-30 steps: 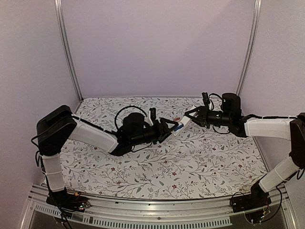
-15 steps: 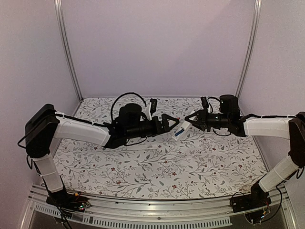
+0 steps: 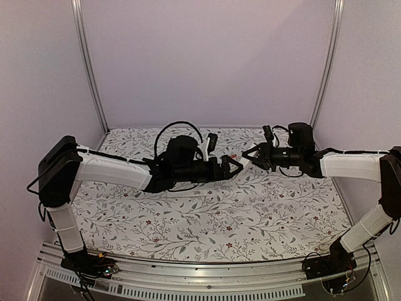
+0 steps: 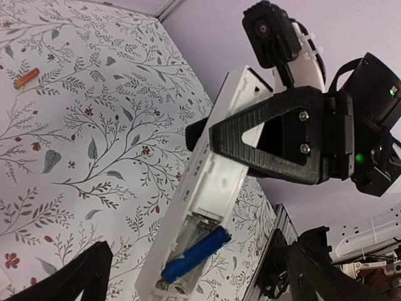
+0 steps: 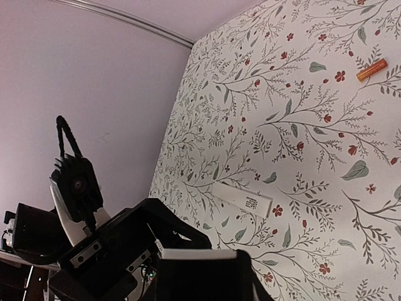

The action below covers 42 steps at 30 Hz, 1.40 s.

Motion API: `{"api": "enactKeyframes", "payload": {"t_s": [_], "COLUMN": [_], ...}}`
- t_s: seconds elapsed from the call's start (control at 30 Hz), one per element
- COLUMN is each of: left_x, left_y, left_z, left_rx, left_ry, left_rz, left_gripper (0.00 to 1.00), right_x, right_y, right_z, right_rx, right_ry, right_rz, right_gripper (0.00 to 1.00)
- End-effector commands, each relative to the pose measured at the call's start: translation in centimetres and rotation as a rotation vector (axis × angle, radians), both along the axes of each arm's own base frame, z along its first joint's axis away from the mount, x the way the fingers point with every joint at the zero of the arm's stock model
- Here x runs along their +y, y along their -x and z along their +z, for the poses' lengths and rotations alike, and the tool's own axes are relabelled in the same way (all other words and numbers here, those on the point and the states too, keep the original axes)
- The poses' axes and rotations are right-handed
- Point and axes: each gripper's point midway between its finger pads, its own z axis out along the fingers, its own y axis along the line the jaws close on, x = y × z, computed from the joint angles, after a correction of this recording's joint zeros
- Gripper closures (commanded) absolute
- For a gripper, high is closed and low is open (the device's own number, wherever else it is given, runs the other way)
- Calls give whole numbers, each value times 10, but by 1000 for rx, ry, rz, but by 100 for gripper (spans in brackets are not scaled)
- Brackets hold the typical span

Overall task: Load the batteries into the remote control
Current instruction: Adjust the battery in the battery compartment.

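Observation:
The white remote control (image 4: 216,169) is held in the air by my right gripper (image 3: 250,154), which is shut on its far half. The recess end points at my left gripper (image 4: 197,282). The blue battery (image 4: 195,254) lies slanted in the open recess, with one end sticking out over the side. My left gripper (image 3: 234,166) is open, its fingers (image 4: 88,276) on either side of the recess end, not touching it. The orange-red battery (image 4: 27,77) lies on the table and also shows in the right wrist view (image 5: 371,69). The right wrist view shows only the remote's white edge (image 5: 197,254).
A small white cover with a label (image 5: 242,199) lies on the flowered tablecloth (image 3: 269,213) below the arms; it also shows in the top view (image 3: 199,196). Purple walls and metal posts (image 3: 88,63) close in the back and sides.
My left gripper opened wider and now straddles the remote's end. The right gripper barely moved.

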Motion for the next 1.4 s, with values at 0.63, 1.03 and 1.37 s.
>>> {"api": "enactKeyframes", "payload": {"t_s": [0.63, 1.03, 1.37], "left_x": [-7, -7, -6], "left_y": [-1, -4, -4], "left_z": [-14, -14, -12], "left_rx": [-116, -132, -157], "left_ry": [-134, -151, -148], "left_rz": [-37, -31, -37], "left_gripper": [23, 34, 43], "right_x": [14, 16, 17], "right_y": [4, 5, 6], "right_z": [12, 14, 16], "right_rx": [-22, -28, -31], "right_ry": [-27, -31, -40], "right_rz": [67, 77, 84], "right_gripper": [100, 100, 100]}}
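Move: The blue battery lies crooked in the remote's open compartment, about 3 cm to the right of the left hand's wide-open fingers, 1 cm back and 1 cm lower. From the right hand, which already grips the remote's other end, it is some 6 cm back, 5 cm left and 3 cm lower. On the table, some 17 cm below the left hand, the orange battery lies about 22 cm ahead and 5 cm right, the white cover 14 cm left and 1 cm ahead. Rolling some 10 degrees so its forward side rises, the left hand stays nearly in place, dipping under 1 cm and easing slightly forward while its fingers narrow from wide open to a bit over half, around the compartment end. The right hand keeps its grip and brings the remote about 1 cm left and a little back, towards those fingers. Finger contact with the blue battery can't be made out. ##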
